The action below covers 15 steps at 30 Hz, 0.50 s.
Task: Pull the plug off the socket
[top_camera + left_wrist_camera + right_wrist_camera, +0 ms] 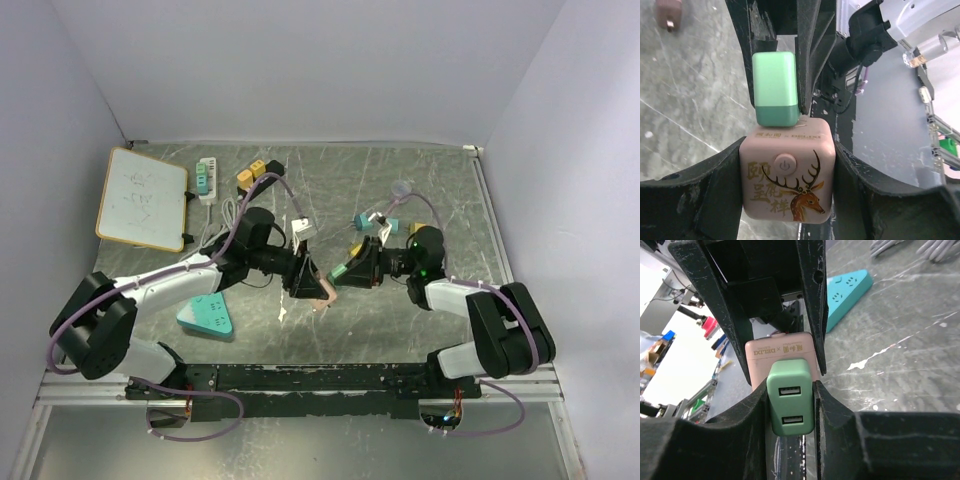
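Note:
A pink cube socket [786, 170] with a deer drawing and a power button sits between both fingers of my left gripper [786, 175], which is shut on its two sides. A green two-port USB plug [790, 400] sits flush against one face of the socket [777, 352]. My right gripper [790, 407] is shut on the plug's sides. In the top view the two grippers meet nose to nose above mid-table: left gripper [305, 278], socket [320, 288], plug [345, 270], right gripper [357, 267]. From the left wrist the plug [774, 90] touches the cube's top.
A whiteboard [143, 198] and a white power strip [207, 180] lie at the back left. A teal power strip [206, 315] lies near the left arm. Yellow adapters [252, 173] and small plugs [385, 220] sit behind the grippers. Walls enclose the table.

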Tool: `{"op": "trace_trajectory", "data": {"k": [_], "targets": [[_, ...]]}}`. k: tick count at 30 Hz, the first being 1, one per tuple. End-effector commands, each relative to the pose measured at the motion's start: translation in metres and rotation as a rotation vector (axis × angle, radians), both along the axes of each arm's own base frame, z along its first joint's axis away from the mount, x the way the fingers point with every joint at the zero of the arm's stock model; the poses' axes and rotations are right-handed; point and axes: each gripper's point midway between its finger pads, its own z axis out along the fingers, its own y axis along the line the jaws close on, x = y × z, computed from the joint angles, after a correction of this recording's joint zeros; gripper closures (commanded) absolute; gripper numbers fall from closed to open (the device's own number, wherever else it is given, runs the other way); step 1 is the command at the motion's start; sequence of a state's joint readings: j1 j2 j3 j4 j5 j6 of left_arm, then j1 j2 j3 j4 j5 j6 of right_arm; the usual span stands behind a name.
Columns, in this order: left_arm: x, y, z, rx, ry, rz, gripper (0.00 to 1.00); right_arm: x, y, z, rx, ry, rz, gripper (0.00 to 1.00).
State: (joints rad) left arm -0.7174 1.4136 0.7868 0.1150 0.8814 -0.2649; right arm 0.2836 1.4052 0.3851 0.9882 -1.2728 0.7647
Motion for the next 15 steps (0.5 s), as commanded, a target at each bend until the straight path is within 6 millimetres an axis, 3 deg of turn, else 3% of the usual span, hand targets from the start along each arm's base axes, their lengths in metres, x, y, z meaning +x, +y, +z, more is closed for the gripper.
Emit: {"op": "trace_trajectory", "data": {"k": [1,4,9,12,15], "targets": [[-0.025,0.040,-0.052,0.198,0.138,-0.023,0.93,0.039,-0.040,-0.004,-0.024,0.120,-0.228,1.00],[-0.022,0.044,-0.051,0.187,0.141,-0.010,0.93,0.049,-0.052,-0.018,-0.092,0.141,-0.300,1.00],[-0.014,0.052,-0.047,0.192,0.150,0.004,0.93,0.061,-0.068,-0.023,-0.107,0.168,-0.394,1.00],[0.001,0.064,-0.046,0.196,0.177,0.083,0.93,0.080,-0.102,-0.038,-0.154,0.246,-0.575,1.00],[0.028,0.088,-0.061,0.284,0.225,0.273,0.93,0.094,-0.144,-0.056,-0.195,0.354,-0.758,1.00]]}}
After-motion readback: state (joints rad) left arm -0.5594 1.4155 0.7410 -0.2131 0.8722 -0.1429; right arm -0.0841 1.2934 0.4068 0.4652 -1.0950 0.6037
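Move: The green plug in my right fingers is still in the pink socket held by my left. The plug lies about 4 cm right, 3 cm ahead of my left hand and 1 cm above it; the socket is 4 cm left, 3 cm back of my right hand and 1 cm below. From the right hand, some 12 cm lower, a yellow plug lies 4 cm right and 5 cm ahead, a pink plug 9 cm right and 1 cm ahead. I pull the two apart with both grips kept shut: my right hand draws the green plug about 10 cm right and 8 cm forward, sinking slightly, turning some 30 degrees clockwise and tipping. My left hand first goes about 1 cm forward with the pull, then carries the pink socket back from there, left and down, about 6 cm each. ##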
